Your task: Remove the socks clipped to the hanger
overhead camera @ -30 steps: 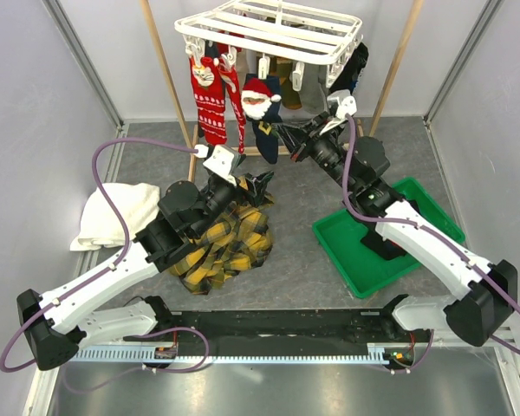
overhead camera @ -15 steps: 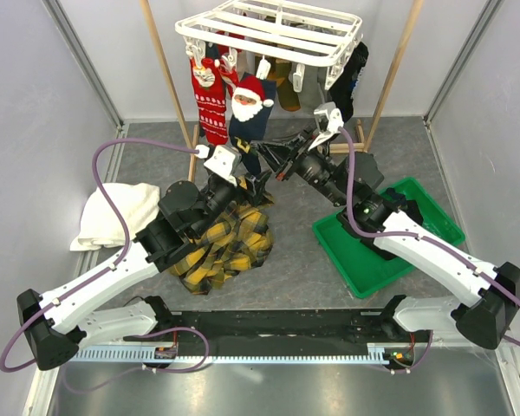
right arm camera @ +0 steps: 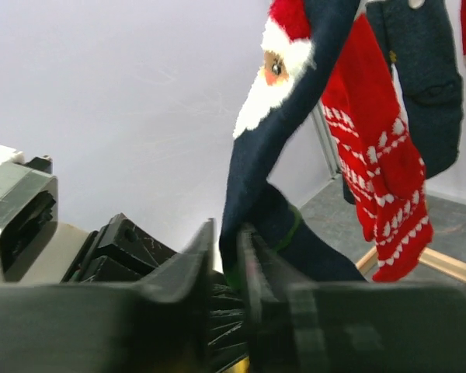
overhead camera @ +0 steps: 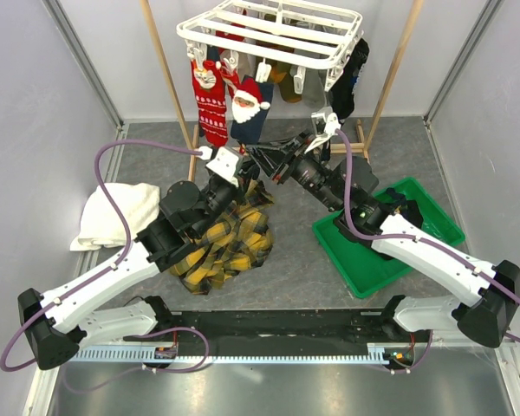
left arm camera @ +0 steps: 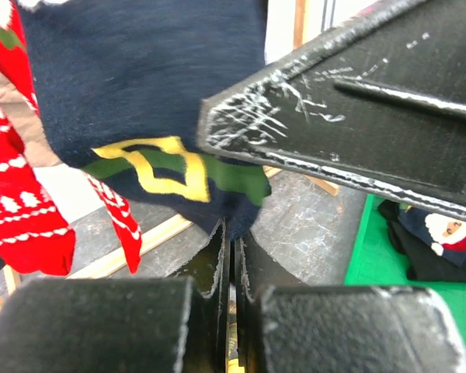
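Observation:
The white slatted hanger [overhead camera: 273, 35] hangs at the top with clipped socks: red patterned ones [overhead camera: 210, 104], a navy Santa sock [overhead camera: 247, 108], tan and olive ones [overhead camera: 286, 82], and a black one [overhead camera: 351, 74]. My right gripper [overhead camera: 255, 156] is shut on the navy sock's lower part, as the right wrist view [right arm camera: 229, 233] shows below the Santa face [right arm camera: 276, 70]. My left gripper [overhead camera: 258, 180] is shut just below it. In the left wrist view [left arm camera: 233, 233] the navy sock's toe [left arm camera: 171, 93] reaches its fingertips. I cannot tell whether it is pinched.
A green tray [overhead camera: 433, 208] at the right holds a dark Santa sock [left arm camera: 439, 237]. A yellow-black plaid cloth [overhead camera: 221, 243] lies under the left arm and a white towel [overhead camera: 113, 212] at the left. Wooden poles [overhead camera: 165, 74] flank the hanger.
My right gripper has moved left and lower with the navy sock's foot, bringing it to the left gripper's tips. The left arm has barely moved.

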You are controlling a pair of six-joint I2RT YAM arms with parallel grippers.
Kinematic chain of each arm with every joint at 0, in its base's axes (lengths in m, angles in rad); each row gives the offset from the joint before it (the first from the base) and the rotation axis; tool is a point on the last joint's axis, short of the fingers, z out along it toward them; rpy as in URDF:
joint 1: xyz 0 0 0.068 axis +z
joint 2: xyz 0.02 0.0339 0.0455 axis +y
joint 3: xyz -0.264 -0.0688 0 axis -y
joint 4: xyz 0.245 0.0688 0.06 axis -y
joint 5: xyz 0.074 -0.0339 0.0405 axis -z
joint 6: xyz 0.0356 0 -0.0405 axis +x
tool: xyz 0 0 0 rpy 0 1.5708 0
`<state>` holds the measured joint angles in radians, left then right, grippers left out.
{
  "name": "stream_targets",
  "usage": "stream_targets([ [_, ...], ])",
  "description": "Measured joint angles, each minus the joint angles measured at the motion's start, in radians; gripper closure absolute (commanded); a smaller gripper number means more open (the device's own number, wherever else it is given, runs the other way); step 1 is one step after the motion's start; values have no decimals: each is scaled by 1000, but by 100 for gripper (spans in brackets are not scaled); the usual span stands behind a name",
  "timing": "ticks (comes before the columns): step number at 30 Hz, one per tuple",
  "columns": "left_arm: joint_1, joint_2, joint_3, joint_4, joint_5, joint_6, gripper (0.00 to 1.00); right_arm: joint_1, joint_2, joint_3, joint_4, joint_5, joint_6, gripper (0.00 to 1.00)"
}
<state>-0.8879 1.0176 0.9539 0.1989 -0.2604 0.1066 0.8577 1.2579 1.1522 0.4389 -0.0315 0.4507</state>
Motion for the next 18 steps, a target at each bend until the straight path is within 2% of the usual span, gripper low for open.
stream_targets([
  [6,0,0,-13,6,53,0,98,4,2,31,-71,80,7,36],
  [13,0,-8,-26,21,152,0,98,4,34,188,-143,191,-6,24],
  [18,0,-9,-27,21,186,0,98,5,106,342,-227,278,-23,23],
])
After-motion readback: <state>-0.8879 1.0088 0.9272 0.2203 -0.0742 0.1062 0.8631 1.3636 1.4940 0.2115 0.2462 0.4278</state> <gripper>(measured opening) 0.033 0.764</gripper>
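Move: The Santa sock's cuff hangs in its clip about 8 cm ahead, 2 to the right and 9 above the right hand; the narrow red sock's middle is 9 ahead, 3 left and 3 up, and the wide red sock's is 9 ahead, 8 left and 3 up. An empty clip sits 6 ahead, 9 right and 10 up. From the left hand, already shut on the sock's toe, the cuff is about 9 ahead, 2 right and 13 up. With the toe still pinched in its shut fingers, the left hand draws the sock back and to the right by about 3 cm, turning slightly clockwise. The right hand lets go of the sock's foot and opens wide, first easing forward and then climbing steeply up and forward, about 8 cm in all with a slight drift right, turning clockwise until its open fingers stand either side of the sock just below the clip. ##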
